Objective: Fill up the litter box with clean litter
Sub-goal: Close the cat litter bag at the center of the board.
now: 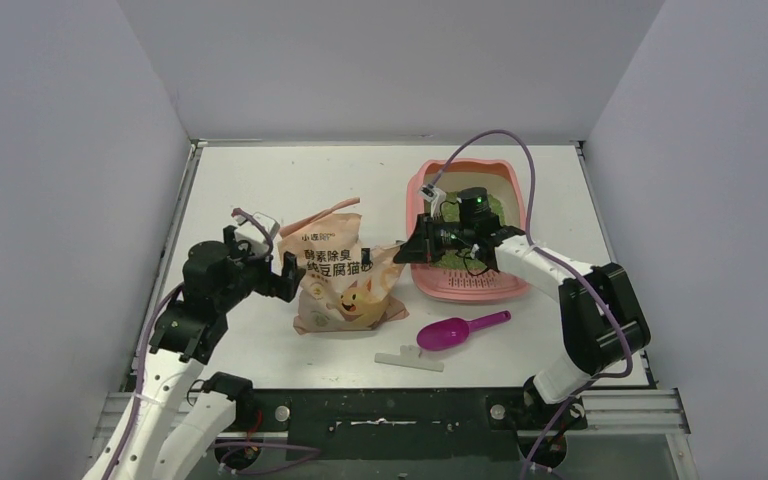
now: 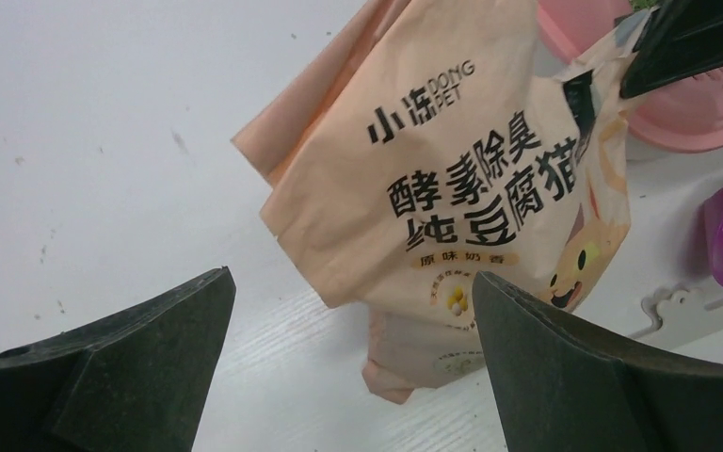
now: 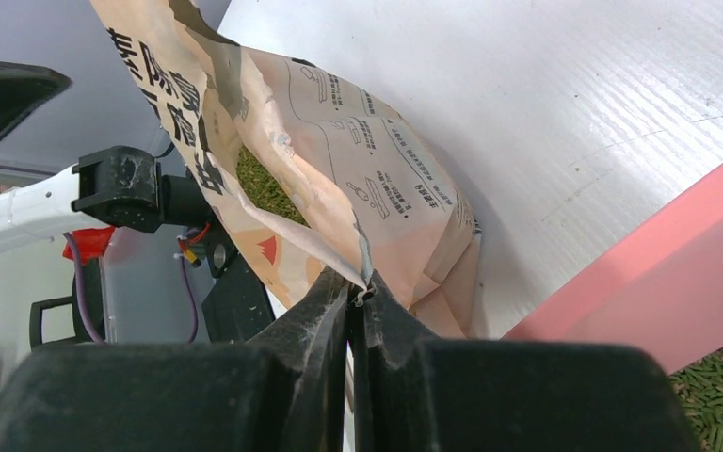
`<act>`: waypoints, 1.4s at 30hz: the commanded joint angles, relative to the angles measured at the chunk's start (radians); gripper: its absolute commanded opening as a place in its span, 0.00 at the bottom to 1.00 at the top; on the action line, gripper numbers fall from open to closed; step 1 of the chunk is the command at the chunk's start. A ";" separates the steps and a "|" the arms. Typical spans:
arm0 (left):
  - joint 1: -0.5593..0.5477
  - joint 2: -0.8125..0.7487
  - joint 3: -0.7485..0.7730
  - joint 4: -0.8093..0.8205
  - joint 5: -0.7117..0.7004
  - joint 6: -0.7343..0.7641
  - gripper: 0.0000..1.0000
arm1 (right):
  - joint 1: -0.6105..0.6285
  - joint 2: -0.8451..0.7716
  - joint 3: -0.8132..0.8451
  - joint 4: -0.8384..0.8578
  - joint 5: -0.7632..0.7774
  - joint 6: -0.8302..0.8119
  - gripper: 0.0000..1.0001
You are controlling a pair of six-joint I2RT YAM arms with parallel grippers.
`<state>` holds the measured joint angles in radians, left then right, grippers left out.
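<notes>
The pink litter box (image 1: 465, 292) stands at the right of the table with green litter (image 1: 497, 212) in it. An orange litter bag (image 1: 345, 280) stands to its left, its open top showing green granules (image 3: 264, 188) inside. My right gripper (image 1: 407, 250) reaches left over the box's rim (image 3: 640, 282) and is shut on the bag's upper right corner (image 3: 362, 292). My left gripper (image 1: 285, 272) is at the bag's left side, open wide. The bag (image 2: 452, 169) lies ahead of its fingers (image 2: 350, 275), with nothing between them.
A magenta scoop (image 1: 457, 330) lies on the table in front of the box, and a white plastic strip (image 1: 410, 358) lies near it towards the front edge. Grey walls close in the table on three sides.
</notes>
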<state>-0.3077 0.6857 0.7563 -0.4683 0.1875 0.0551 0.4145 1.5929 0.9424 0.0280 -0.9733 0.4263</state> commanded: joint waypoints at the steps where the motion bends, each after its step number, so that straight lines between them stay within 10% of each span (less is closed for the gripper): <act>1: 0.067 -0.011 -0.045 0.022 0.049 -0.120 0.97 | -0.002 -0.055 0.001 0.023 0.015 -0.050 0.01; 12: 0.268 0.162 -0.103 0.238 0.495 -0.189 0.91 | -0.002 -0.066 0.013 -0.008 0.012 -0.085 0.01; 19: 0.338 0.237 -0.162 0.452 0.690 -0.258 0.50 | -0.005 -0.066 0.027 -0.051 0.027 -0.113 0.01; 25: 0.331 0.266 -0.156 0.450 0.659 -0.204 0.00 | 0.002 -0.105 -0.009 -0.003 0.128 -0.111 0.00; 36: 0.102 0.094 -0.189 0.372 0.118 0.056 0.00 | 0.052 -0.306 -0.293 0.377 0.603 0.006 0.00; 42: 0.101 -0.004 -0.227 0.384 0.052 0.089 0.00 | 0.030 -0.285 -0.301 0.394 0.580 0.090 0.00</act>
<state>-0.2161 0.7319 0.5274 -0.1196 0.3801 0.0727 0.4862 1.3163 0.6304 0.3023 -0.5251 0.4625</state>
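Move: The cat litter bag's open left top edge is just in front of my left hand: some 3 cm ahead, 2 cm right and 5 cm below it. The bag's right corner, which my right hand already pinches, is about 26 cm right of my left hand, 4 cm ahead and 7 cm lower. The clip lies 22 cm back and 27 cm right, 20 cm below. From my right hand, the left edge is 24 cm to the left, about level. I sink my open left hand about 5 cm and ease it slightly forward and right onto the bag's left edge, rolling the wrist some 25 degrees left side down and tipping it down. I shut the fingers and pinch that edge, then untwist the wrist and rise about a centimetre. Late on, my right hand, still gripping its corner, draws 2–3 cm right and turns about 20 degrees clockwise. ##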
